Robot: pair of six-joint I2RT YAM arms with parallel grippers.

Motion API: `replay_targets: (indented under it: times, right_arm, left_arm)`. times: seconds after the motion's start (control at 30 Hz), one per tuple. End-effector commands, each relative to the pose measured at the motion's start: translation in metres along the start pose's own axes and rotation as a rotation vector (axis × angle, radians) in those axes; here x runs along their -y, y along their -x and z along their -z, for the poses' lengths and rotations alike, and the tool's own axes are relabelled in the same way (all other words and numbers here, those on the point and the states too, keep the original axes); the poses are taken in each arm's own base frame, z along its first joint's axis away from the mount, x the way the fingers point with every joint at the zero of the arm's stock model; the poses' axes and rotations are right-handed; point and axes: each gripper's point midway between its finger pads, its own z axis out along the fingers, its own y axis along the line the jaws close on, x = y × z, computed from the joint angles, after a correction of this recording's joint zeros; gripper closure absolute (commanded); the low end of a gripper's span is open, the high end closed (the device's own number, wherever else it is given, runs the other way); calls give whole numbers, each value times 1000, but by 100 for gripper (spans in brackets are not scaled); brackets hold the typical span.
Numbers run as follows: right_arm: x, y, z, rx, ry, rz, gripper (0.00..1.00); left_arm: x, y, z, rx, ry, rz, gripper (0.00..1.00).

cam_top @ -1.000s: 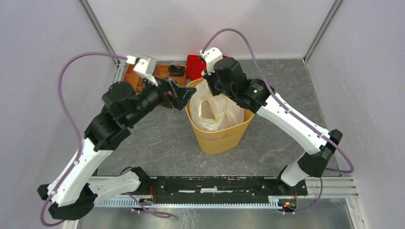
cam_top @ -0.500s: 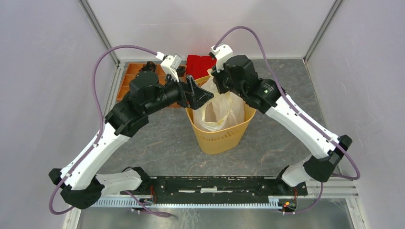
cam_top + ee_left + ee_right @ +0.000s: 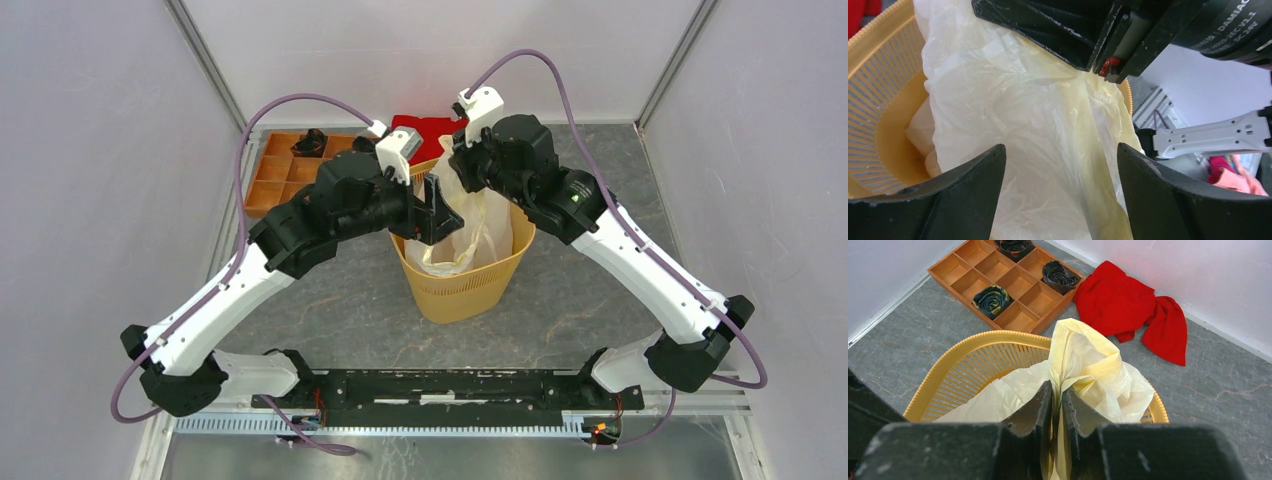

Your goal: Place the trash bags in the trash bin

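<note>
The cream-white trash bag hangs into the yellow-orange mesh trash bin at the table's middle. My right gripper is shut on a bunched upper fold of the bag and holds it above the bin's far rim. My left gripper is open, its jaws wide apart over the bin's left side, with the bag between and just beyond them, untouched as far as I can see. In the top view the left gripper is close to the right gripper.
A brown wooden compartment tray with dark rolled items stands at the back left, also in the right wrist view. A red cloth lies behind the bin. The enclosure walls stand close on three sides.
My left arm has swung right and down from the tray side, bringing its open gripper over the bin and against the bag. My right gripper has lifted the bag's top slightly up and right.
</note>
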Motion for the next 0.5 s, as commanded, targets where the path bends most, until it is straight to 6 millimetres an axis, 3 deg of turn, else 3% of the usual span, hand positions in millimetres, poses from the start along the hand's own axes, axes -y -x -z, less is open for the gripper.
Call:
replay_targets:
  times: [0.0, 0.13, 0.27, 0.47]
  right_arm:
    - [0, 18, 2, 54, 4, -12, 81]
    - [1, 14, 2, 40, 5, -3, 73]
    - [1, 13, 11, 24, 15, 11, 49]
    - [11, 24, 53, 29, 6, 9, 15]
  left_arm:
    - [-26, 14, 15, 45, 207, -110, 20]
    - [-33, 19, 19, 74, 249, -112, 40]
    - [-33, 23, 21, 129, 237, -83, 52]
    - [-27, 14, 15, 152, 169, -42, 61]
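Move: Between the left hand's open fingers, about 2 cm below the hand point, runs the near hem of the white trash bag; the bag's pinched top, in the right fingers, is about 7 cm ahead and 1 cm right of that hand. The yellow bin's middle lies 24 cm below, 1 cm back and 2 cm right. At the right hand's pads is that bag top; from there the bin is some 9 cm back and the red cloth about 14 cm ahead, 2 cm left. Drawing left by about 3 cm and slightly forward, the left hand swings about 10 degrees counter-clockwise while its fingers close to roughly half their opening around the bag's near hem. The right hand stays put over the bin and spreads its fingers wide, letting go of the bag's top, then starts easing back and right about 1 cm. ##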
